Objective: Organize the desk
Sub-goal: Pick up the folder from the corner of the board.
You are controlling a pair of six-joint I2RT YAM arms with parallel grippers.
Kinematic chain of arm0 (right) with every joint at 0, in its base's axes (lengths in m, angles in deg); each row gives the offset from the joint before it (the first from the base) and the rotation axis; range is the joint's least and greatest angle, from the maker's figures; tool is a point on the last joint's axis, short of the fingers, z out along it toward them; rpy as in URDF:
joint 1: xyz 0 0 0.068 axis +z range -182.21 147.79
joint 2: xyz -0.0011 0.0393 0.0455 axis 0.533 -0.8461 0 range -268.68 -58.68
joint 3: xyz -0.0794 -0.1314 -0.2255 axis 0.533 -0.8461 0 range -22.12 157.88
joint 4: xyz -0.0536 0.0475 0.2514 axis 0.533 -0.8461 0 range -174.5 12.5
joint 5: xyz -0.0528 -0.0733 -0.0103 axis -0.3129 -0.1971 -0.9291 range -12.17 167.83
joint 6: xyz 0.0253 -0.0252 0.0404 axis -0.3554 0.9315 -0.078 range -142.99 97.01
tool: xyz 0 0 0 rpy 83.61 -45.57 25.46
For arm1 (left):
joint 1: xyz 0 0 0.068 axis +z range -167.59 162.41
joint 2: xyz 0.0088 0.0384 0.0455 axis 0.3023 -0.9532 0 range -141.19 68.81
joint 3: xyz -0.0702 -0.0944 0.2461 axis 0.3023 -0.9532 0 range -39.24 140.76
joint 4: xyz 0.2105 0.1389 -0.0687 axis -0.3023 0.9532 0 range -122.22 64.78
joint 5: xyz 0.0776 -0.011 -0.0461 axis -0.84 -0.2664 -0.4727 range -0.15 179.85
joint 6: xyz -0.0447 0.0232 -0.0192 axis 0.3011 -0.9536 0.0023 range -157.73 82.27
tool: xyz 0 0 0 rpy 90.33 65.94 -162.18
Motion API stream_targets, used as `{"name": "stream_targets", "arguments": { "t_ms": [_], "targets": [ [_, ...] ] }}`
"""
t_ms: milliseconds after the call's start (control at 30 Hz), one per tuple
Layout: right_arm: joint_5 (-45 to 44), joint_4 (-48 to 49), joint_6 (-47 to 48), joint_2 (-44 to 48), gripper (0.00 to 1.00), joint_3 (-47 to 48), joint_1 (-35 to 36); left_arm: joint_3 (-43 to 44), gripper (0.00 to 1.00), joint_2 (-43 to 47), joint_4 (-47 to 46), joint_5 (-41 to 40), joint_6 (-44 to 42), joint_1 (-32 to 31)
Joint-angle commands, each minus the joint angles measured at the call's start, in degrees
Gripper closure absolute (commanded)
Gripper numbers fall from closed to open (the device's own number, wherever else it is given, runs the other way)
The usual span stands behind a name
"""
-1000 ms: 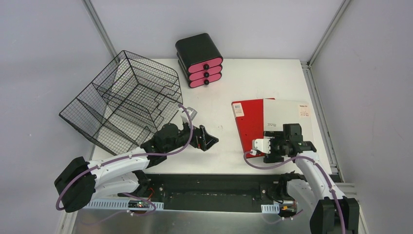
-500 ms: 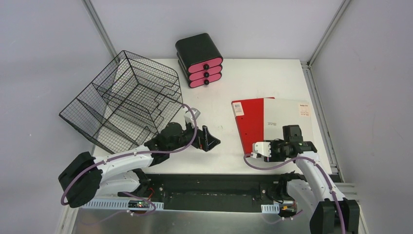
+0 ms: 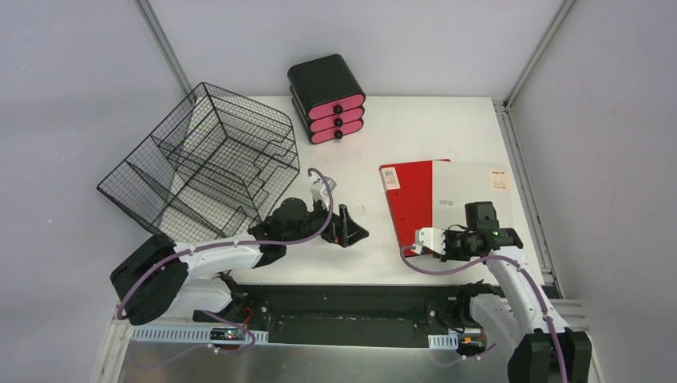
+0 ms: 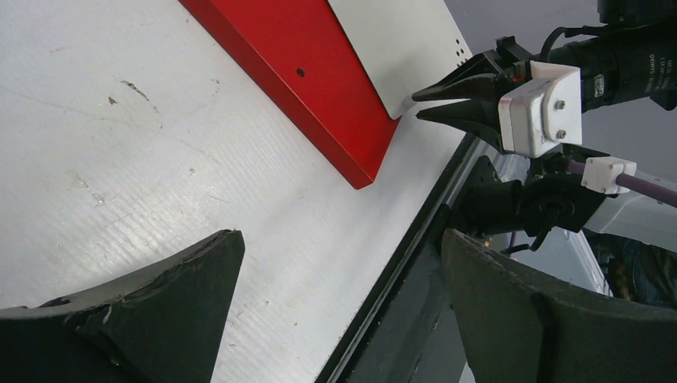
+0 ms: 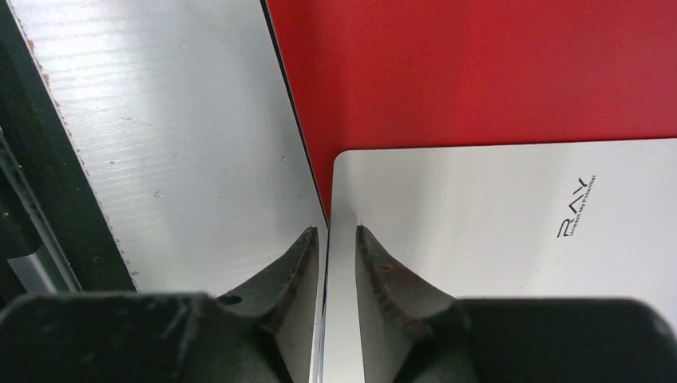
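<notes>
The white desk (image 3: 415, 132) carries a white-and-red notebook (image 3: 471, 187) at its right side. My right gripper (image 5: 335, 230) is at the notebook's (image 5: 495, 231) near-left corner. Its jaws are drawn in to a narrow slit with the edge of the white cover between them. From the left wrist view, the same right gripper (image 4: 417, 105) meets the notebook (image 4: 319, 72) at that corner. My left gripper (image 3: 351, 231) hovers over bare desk left of the notebook, wide open, with nothing between its fingers (image 4: 184, 287).
A black wire-mesh tray rack (image 3: 199, 163) lies tilted at the left of the desk. A black drawer unit with pink fronts (image 3: 327, 100) stands at the back edge. The desk's dark front rail (image 4: 415, 247) runs a short way on the near side of the left gripper.
The right gripper's jaws went from wide open to nearly together on the notebook's corner. The left gripper drifted slightly to the right and stayed open.
</notes>
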Motion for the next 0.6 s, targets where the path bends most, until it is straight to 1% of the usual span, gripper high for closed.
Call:
{"name": "stream_targets", "arguments": {
  "t_ms": [0, 133, 233, 300, 367, 433, 567],
  "targets": [
    [1.18, -0.25, -4.18, 0.47, 0.73, 3.03, 0.15, 2.45, 0.01, -1.25, -5.90, 2.35, 2.39, -0.61],
    [2.36, -0.67, -8.85, -0.07, 0.70, 5.63, -1.62, 2.63, 0.01, -3.19, -8.22, 3.69, 3.41, -0.63],
    [5.15, -0.89, -12.64, -1.09, 0.62, 8.20, -4.73, 2.75, 0.01, -4.77, -9.88, 4.35, 3.82, -0.57],
    [6.00, -0.37, -16.99, -2.85, 0.58, 10.15, -7.81, 2.81, 0.01, -6.20, -10.78, 4.51, 4.07, -0.62],
    [6.16, 0.03, -22.08, -5.11, 0.57, 12.37, -10.83, 2.99, 0.01, -7.81, -11.93, 4.59, 4.43, -0.66],
    [7.10, 0.70, -26.58, -7.45, 0.53, 14.25, -15.52, 3.24, 0.01, -9.83, -13.25, 4.77, 4.80, -0.70],
    [14.24, -0.04, -30.31, -11.79, 0.46, 17.04, -24.86, 4.60, 0.01, -14.51, -15.47, 4.62, 6.72, -0.74]
  ]
}}
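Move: The right hand, part-closed, is at the white folder's front edge, close to its front-left corner; the folder's middle lies about 14 cm ahead, 9 cm to the right and a touch lower. The red folder's middle is some 14 cm ahead and 7 cm to the hand's left. From the left hand, the white folder's middle is about 32 cm right, 7 cm ahead and 11 cm below. Opening, the right hand rises 5 cm, forward and right over white folder, turning 35 degrees clockwise; left eases right. ##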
